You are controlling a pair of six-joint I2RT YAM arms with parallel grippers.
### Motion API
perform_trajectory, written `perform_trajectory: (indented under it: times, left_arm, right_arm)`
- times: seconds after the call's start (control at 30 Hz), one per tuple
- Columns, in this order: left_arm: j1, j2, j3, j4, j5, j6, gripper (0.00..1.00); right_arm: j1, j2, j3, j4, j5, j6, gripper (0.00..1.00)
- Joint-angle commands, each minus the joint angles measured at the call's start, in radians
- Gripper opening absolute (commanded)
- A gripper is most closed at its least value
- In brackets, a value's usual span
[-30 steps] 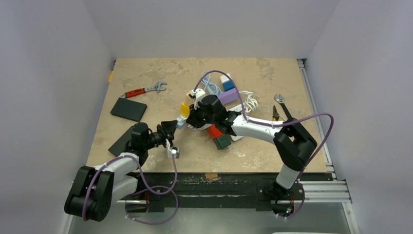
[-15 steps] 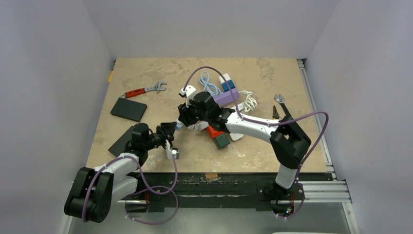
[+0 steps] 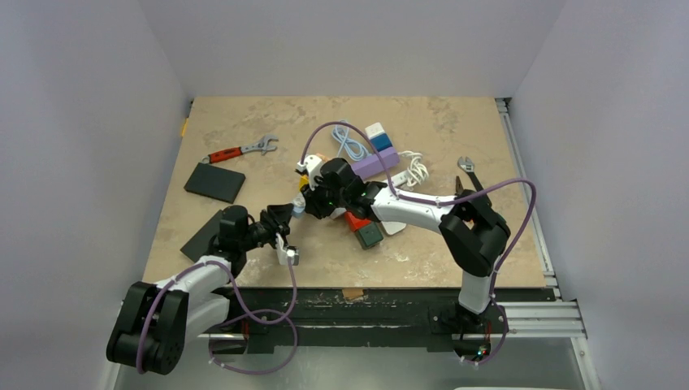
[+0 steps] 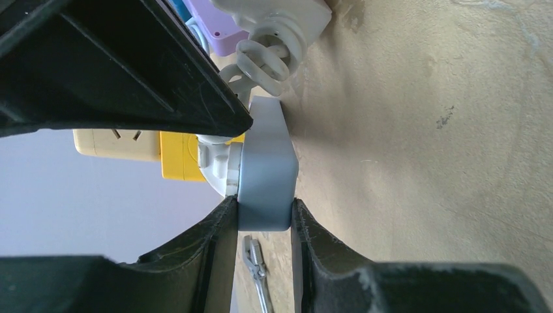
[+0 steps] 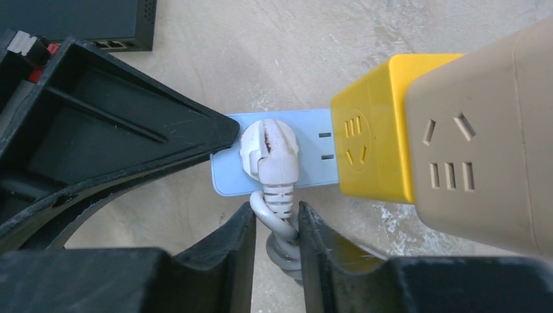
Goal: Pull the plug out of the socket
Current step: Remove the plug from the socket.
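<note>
In the right wrist view a white plug (image 5: pixel 269 147) sits in a light blue socket (image 5: pixel 306 124), its grey cable curling down from it. My right gripper (image 5: pixel 277 215) is closing round that cable just under the plug's ribbed collar, with a finger on each side of it. My left gripper (image 4: pixel 264 205) is shut on the end of the same socket (image 4: pixel 264 169), which is held above the table. In the top view the two grippers, left (image 3: pixel 286 218) and right (image 3: pixel 313 199), meet at the socket (image 3: pixel 299 207).
Yellow (image 5: pixel 368 127) and beige (image 5: pixel 482 143) socket blocks adjoin the blue one. Red (image 3: pixel 357 221) and green (image 3: pixel 375 161) blocks lie in front of my right arm, a purple one behind it. A red-handled wrench (image 3: pixel 240 151), a black box (image 3: pixel 214 182) and pliers (image 3: pixel 463 183) lie around.
My right gripper has moved slightly down at the plug, opening and then narrowing on its cable. The left arm has stayed where it was, holding the socket.
</note>
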Motion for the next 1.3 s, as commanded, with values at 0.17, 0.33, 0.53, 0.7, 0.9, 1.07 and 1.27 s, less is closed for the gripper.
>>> perform_trajectory:
  times: [0.17,0.33,0.53,0.7,0.9,1.07,1.27]
  left_arm:
    - [0.0,-0.033,0.02,0.022,0.008,-0.023,0.0]
    - [0.0,-0.034,0.017,0.007,0.01,-0.002,0.0]
    - [0.0,-0.032,0.0,-0.039,0.026,0.082,0.0]
    - [0.0,-0.014,-0.003,-0.092,0.03,0.155,0.0]
    - [0.0,-0.006,0.02,-0.111,-0.016,0.119,0.0]
    - [0.001,-0.035,0.023,-0.131,-0.069,0.046,0.0]
    - [0.001,-0.035,0.028,-0.153,-0.124,-0.014,0.0]
  right_arm:
    - [0.002,0.036,0.044,0.045,-0.088,0.012,0.0]
    - [-0.006,-0.061,-0.017,0.13,0.028,0.046,0.0]
    - [-0.104,-0.127,-0.076,0.232,0.003,0.172,0.0]
    - [-0.149,-0.128,-0.128,0.328,-0.043,0.261,0.0]
    - [-0.148,-0.143,-0.187,0.385,0.066,0.29,0.0]
    - [-0.148,-0.172,-0.238,0.423,0.144,0.302,0.0]
    - [-0.15,-0.267,-0.286,0.437,0.177,0.297,0.0]
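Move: My left hand still holds the near end of the blue socket strip, and the plug sits in it about 3 cm ahead and 2 cm right of that hand. From my right hand, fingers part open around the white cord's neck, the plug is roughly 3 cm left, 1 cm ahead and 2 cm lower. The yellow cube is about 6 cm ahead and 2 cm left, the wooden cube 10 cm ahead and 2 cm right, both near hand height. I shut my right fingers on the white cord just behind the plug while edging about 1 cm left. Keeping that pinch, I then draw the cord some 3 cm to the right, rising about 1 cm towards the end and rolling the wrist roughly 15 degrees so its left side lifts. My left hand keeps its pinch on the strip's end and finishes about 1 cm farther right and 1 cm higher. ##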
